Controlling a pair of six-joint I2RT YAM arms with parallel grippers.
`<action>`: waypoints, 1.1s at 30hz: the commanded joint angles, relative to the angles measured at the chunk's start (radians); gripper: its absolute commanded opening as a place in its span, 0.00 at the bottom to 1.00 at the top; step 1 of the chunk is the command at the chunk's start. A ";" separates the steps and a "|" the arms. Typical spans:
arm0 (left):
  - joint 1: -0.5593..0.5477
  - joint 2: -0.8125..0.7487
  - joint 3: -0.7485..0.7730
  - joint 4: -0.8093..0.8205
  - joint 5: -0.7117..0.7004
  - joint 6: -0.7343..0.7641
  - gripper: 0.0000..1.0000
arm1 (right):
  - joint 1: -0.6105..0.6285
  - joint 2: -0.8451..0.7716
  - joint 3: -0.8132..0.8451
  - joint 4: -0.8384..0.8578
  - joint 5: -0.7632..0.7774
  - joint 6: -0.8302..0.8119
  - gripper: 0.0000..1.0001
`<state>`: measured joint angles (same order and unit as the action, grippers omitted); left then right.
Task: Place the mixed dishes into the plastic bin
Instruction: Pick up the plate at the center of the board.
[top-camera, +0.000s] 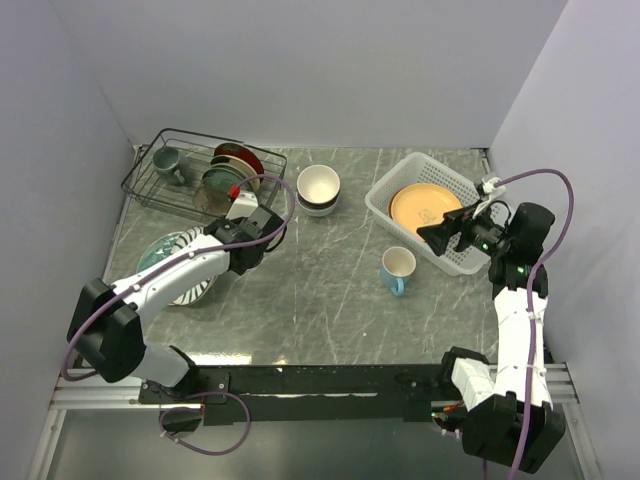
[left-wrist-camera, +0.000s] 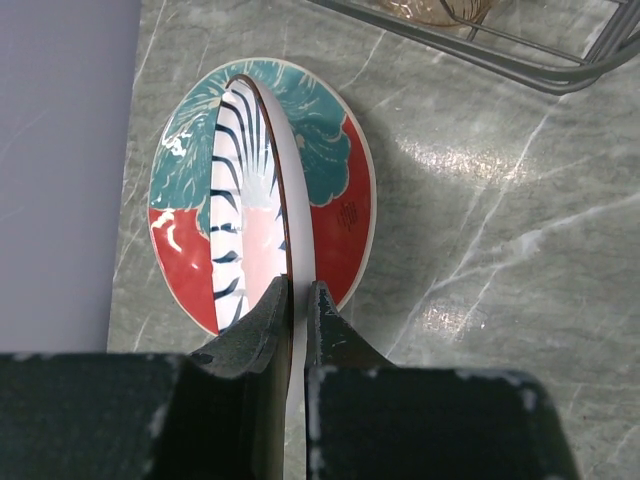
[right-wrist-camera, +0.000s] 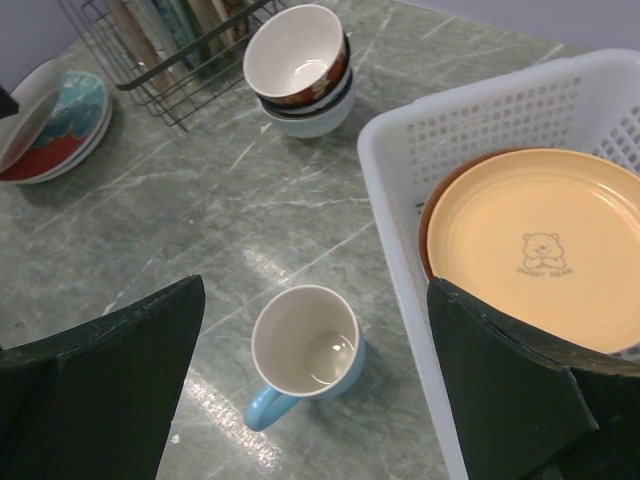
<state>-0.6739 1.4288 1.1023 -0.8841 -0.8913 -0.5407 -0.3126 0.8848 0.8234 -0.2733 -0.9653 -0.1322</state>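
My left gripper (left-wrist-camera: 297, 290) is shut on the rim of a navy-striped white plate (left-wrist-camera: 240, 190). The plate stands tilted on edge over a red-and-teal plate (left-wrist-camera: 340, 170) at the table's left side (top-camera: 160, 258). The white plastic bin (top-camera: 395, 185) at the right holds a yellow bear plate (right-wrist-camera: 530, 250) lying on a brown-rimmed plate. My right gripper (top-camera: 440, 237) hangs open by the bin's near-left side. Below its spread fingers stands the light blue mug (right-wrist-camera: 305, 355), upright, just outside the bin. Stacked cream-and-dark bowls (top-camera: 318, 190) sit at mid-table.
A black wire rack (top-camera: 150, 185) at the back left holds a grey-green mug (top-camera: 166, 160) and upright plates (top-camera: 230, 170). Walls close in on the left, back and right. Bare marble table (top-camera: 320, 290) lies between the plates and the mug.
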 joint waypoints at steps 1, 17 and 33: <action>-0.004 -0.054 0.050 0.002 -0.074 0.005 0.01 | 0.013 -0.001 -0.018 0.064 -0.136 0.011 1.00; -0.003 -0.034 0.087 0.005 -0.015 -0.074 0.01 | 0.797 0.236 -0.029 0.319 0.016 0.130 1.00; 0.011 -0.048 0.116 0.005 0.038 -0.137 0.01 | 1.165 0.732 0.034 0.967 0.418 0.875 1.00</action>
<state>-0.6704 1.4174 1.1568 -0.8894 -0.8253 -0.6487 0.7811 1.5761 0.7990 0.5179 -0.7128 0.5945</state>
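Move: The right hand is empty. The striped plate, still held by the left hand, lies about 52 cm to its left, nearly level with it front to back, and some 17 cm lower. The mug is about 5 cm left and 2 cm ahead of the right hand, far below; the bin is 15 cm ahead and 6 cm right. From the left hand, the held plate's middle is roughly 5 cm ahead, 5 cm left and 5 cm below. Leftward, fast, for about 33 cm, the right arm swings from the bin side towards the striped plate, sinking some 10 cm and drawing back before easing slightly forward again. Its wrist turns counter-clockwise to point left and rolls, fingers staying wide open. The left hand keeps the plate's rim pinched, edging 2 cm right towards it. ##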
